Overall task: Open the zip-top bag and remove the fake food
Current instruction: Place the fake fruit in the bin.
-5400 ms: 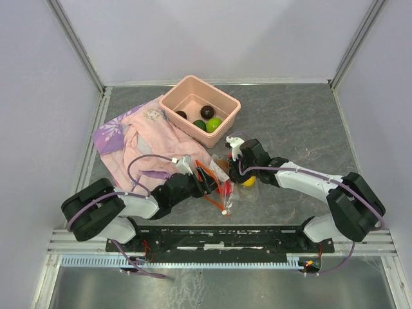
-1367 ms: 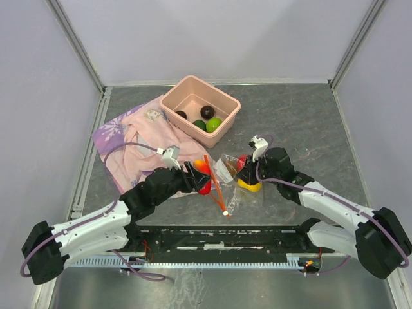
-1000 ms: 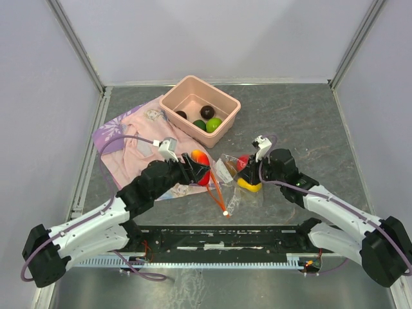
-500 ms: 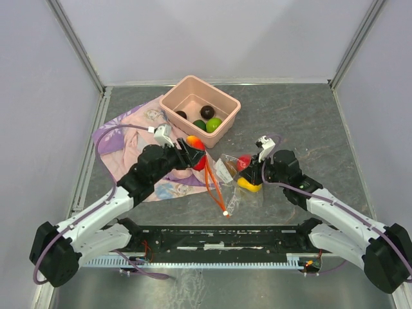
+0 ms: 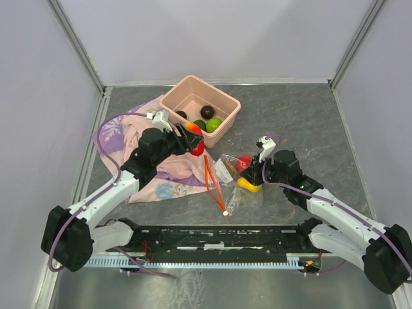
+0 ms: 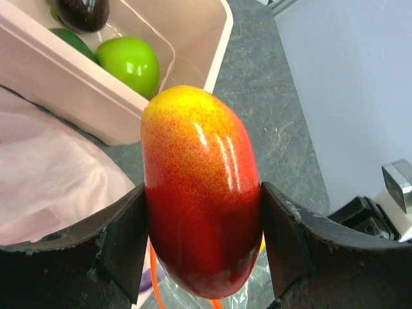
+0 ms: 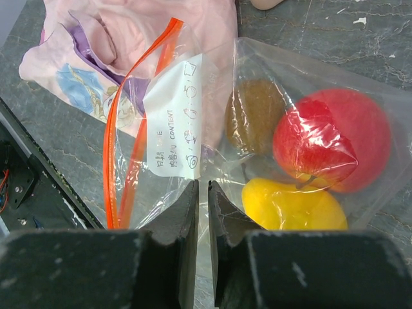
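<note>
The zip-top bag (image 5: 228, 180) lies crinkled on the table mid-front, its orange zip strip (image 7: 135, 122) gaping and facing left. Inside it I see fake food: a red apple (image 7: 335, 138), a yellow fruit (image 7: 293, 206) and a brown piece (image 7: 254, 116). My right gripper (image 7: 202, 193) is shut on nothing, above the bag. My left gripper (image 5: 193, 138) is shut on a glossy red-and-yellow fruit (image 6: 199, 187), held in the air just at the near wall of the pink tub (image 5: 168, 102).
The tub holds a green apple (image 6: 132, 61), a darker green fruit and dark brown ones (image 5: 207, 111). A pink-and-purple printed cloth (image 5: 161, 164) spreads under the left arm, left of the bag. White walls and metal rails enclose the grey table.
My left gripper has carried the red-and-yellow fruit away from the bag, up and back toward the tub. The right gripper has risen off the bag, holding nothing.
</note>
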Motion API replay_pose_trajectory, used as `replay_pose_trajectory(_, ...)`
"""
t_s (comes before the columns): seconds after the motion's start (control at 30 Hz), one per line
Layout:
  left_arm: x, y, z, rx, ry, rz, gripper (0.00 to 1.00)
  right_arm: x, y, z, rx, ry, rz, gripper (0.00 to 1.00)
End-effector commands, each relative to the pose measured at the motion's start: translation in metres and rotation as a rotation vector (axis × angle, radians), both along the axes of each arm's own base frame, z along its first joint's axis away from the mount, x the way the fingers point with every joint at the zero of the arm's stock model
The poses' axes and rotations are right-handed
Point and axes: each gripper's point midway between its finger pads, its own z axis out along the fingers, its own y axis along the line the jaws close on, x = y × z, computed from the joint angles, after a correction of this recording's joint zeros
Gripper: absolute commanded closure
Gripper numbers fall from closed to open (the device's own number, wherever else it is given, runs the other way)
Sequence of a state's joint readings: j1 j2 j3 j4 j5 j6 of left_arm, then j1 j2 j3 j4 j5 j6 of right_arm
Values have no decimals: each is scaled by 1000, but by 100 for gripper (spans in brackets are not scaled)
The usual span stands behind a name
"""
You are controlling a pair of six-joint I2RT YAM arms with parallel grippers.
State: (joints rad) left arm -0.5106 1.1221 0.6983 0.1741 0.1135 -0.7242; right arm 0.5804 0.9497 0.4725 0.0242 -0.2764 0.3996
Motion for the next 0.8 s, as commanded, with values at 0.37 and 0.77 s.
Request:
replay_pose_trajectory(0.37, 54, -4, 37, -4, -75, 13, 76, 1, -1, 7, 18, -26, -2, 82)
replay_pose_trajectory(0.77, 97, -7, 41, 33, -32, 87, 76, -1, -5, 5, 15, -27, -9, 82)
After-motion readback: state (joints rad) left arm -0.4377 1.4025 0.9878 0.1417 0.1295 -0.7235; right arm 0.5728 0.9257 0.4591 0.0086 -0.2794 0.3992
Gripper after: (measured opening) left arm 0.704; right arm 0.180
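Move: The bin that the held fake mango is going to has its middle about 14 cm ahead of the left hand, 3 cm to its right and 16 cm below. Inside, at roughly that depth, the dark green avocado lies 10 cm ahead and 3 cm right, the lime-green apple 10 cm ahead and 8 cm right, and the dark round fruit 14 cm ahead and 6 cm right. From the right hand, the bin is some 24 cm ahead, 18 cm left and 8 cm below. Keep the fake mango pinched and bring the left gripper steadily forward about 7 cm, from short of the bin to over its near wall by the avocado and apple. Let it climb a little, 1.5 cm or so, with the wrist practically unturned and the grip unchanged. ##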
